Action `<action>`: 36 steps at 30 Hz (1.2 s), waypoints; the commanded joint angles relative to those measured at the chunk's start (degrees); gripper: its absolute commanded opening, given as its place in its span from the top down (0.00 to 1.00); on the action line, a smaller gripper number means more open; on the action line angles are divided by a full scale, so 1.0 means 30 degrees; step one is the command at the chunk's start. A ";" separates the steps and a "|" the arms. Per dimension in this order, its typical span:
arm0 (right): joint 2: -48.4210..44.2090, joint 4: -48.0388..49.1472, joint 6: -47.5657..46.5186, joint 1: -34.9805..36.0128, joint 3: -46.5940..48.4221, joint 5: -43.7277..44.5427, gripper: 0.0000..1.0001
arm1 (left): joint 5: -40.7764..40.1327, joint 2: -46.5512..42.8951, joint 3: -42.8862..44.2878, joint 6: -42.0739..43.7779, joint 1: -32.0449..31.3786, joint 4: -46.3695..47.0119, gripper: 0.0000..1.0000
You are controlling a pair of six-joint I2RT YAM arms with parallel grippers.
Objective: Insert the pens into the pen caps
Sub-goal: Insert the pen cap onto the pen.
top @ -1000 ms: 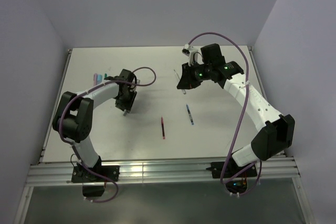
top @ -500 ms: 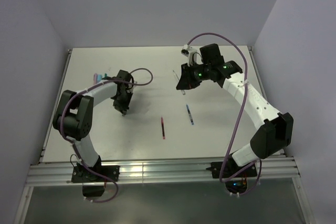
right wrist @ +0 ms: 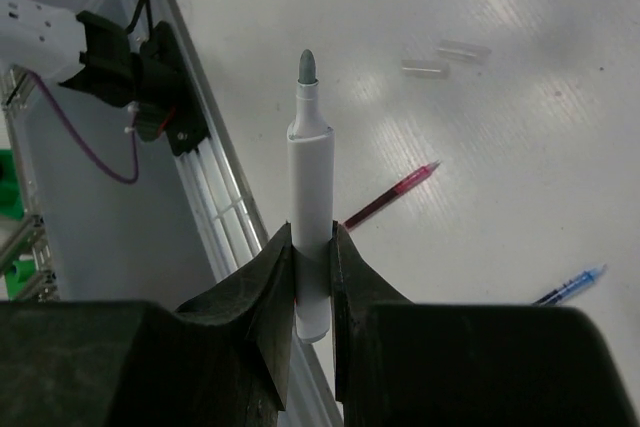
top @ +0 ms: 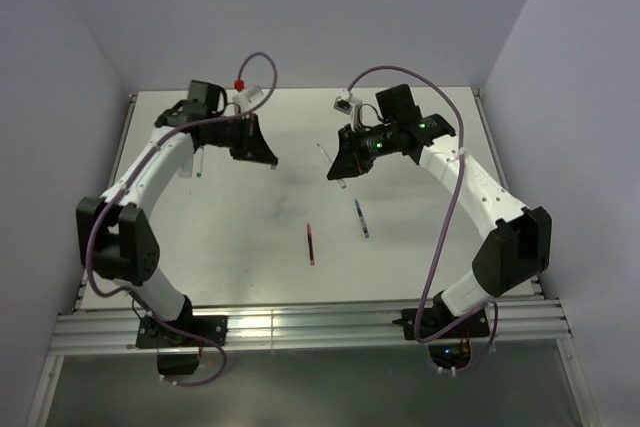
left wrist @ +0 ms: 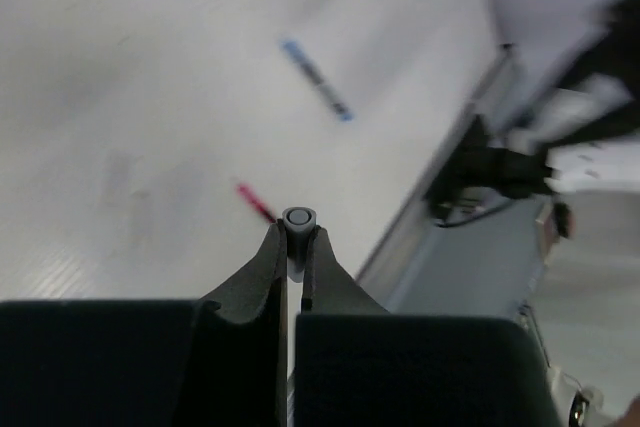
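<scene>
My left gripper [left wrist: 296,232] is shut on a short grey-white pen cap [left wrist: 298,217], seen end-on at the fingertips. In the top view that gripper [top: 270,158] is raised over the far left of the table and points toward the right arm. My right gripper [right wrist: 312,237] is shut on a white pen [right wrist: 309,172] with a grey-green tip that sticks out beyond the jaws. From above, the right gripper [top: 341,169] faces the left one across a gap. A red pen [top: 310,244] and a blue pen [top: 361,218] lie loose on the table in front.
Two pale caps [right wrist: 445,59] lie side by side on the table in the right wrist view. A small light blue piece [top: 197,163] shows beside the left forearm. The metal rail [top: 300,325] runs along the near table edge, and walls close in on three sides.
The left gripper closed on the cap down at the table, then rose and swung back and to the right. The right gripper shifted slightly left, still holding its pen.
</scene>
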 commanded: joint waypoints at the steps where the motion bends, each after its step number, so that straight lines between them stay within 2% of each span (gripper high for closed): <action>1: -0.0551 0.0040 -0.1234 0.0053 0.0592 -0.2260 1.00 | 0.9551 -0.2669 0.0328 -0.0365 0.1614 0.2040 1.00; 3: -0.1077 0.0099 -0.1206 0.0023 0.0857 -0.2847 1.00 | 1.1864 -0.2965 0.0239 -0.0744 0.2406 0.2104 1.00; 5: -0.1693 0.0216 -0.1059 0.0111 0.1121 -0.2617 1.00 | 1.2635 -0.3579 0.0065 -0.2259 0.2642 0.3183 1.00; 7: -0.2073 0.0245 -0.0855 0.0345 0.1326 -0.1511 1.00 | 1.1646 -0.4339 -0.0461 -0.3842 0.2643 0.4527 1.00; 9: -0.2426 0.0304 -0.0941 0.0637 0.1385 -0.0599 1.00 | 1.0916 -0.5861 -0.2034 -0.7179 0.2672 0.8591 1.00; 11: -0.2690 0.0391 -0.1000 0.0989 0.1415 0.1856 1.00 | 1.0006 -0.7293 -0.3037 -1.0132 0.2672 1.1898 1.00; 12: -0.2778 0.0421 -0.1029 0.1222 0.1473 0.2882 1.00 | 0.9508 -0.7592 -0.3506 -1.0701 0.2672 1.2411 1.00; 13: -0.2808 0.0479 -0.1000 0.1805 0.1619 0.4053 1.00 | 0.8575 -0.7769 -0.3424 -1.0968 0.2672 1.2416 1.00; 14: -0.2896 0.0799 -0.0884 0.2130 0.1678 0.7342 1.00 | 0.7870 -0.7684 -0.3104 -1.0913 0.2672 1.1836 1.00; 15: -0.2896 0.1034 -0.0767 0.2481 0.1708 0.8709 1.00 | 0.7138 -0.7567 -0.2260 -1.0883 0.2672 1.0496 1.00; 17: -0.2664 0.1796 -0.0183 0.3419 0.1795 1.2682 1.00 | 0.4794 -0.7449 -0.1988 -1.1754 0.2672 1.0598 1.00; 20: -0.1785 0.1769 0.1252 0.4124 0.2877 1.5334 1.00 | 0.1019 -0.7011 -0.1491 -1.2957 0.2614 1.0892 1.00; 23: -0.0965 0.1798 0.2922 0.4417 0.3757 1.5286 1.00 | -0.1297 -0.6484 -0.1753 -1.4508 0.2410 1.1653 1.00; 25: -0.0438 0.1769 0.3945 0.4564 0.4312 1.4704 1.00 | -0.1918 -0.5900 -0.1521 -1.4954 0.2118 1.1977 1.00; 29: 0.0617 0.1565 0.5033 0.4944 0.5250 1.2594 1.00 | -0.4730 -0.4785 0.1111 -1.3639 0.1092 1.0016 1.00; 33: 0.1643 0.1270 0.5884 0.5033 0.5985 1.0484 1.00 | -0.7160 -0.4022 0.2259 -1.3139 0.0155 0.9019 1.00; 36: 0.2025 0.1154 0.5768 0.5296 0.6073 1.0393 1.00 | -0.8041 -0.3700 0.2378 -1.3168 -0.0461 0.8667 1.00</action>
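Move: The left hand holds the grey cap; the pen in the right hand lies about 12 cm to its right, 4 cm back and 8 cm higher. The two clear caps lie some 18 cm below the left hand, 2 cm back and 1 cm left. From the right hand the grey cap is about 12 cm left, 5 cm ahead and 6 cm lower; on the table 24 cm down, the red pen lies 5 cm back and 5 cm left, the blue pen 2 cm ahead and 7 cm right. Still pinching the grey cap, the left hand climbs about 18 cm, drawing back a little, then swings forward beside the pen's tip while its fingers level out and turn counter-clockwise. The right hand keeps its hold on the upward-pointing pen and brings it up and forward, then left towards the cap, some 6 cm leftward in all, its fingers turning about 20 degrees clockwise. ##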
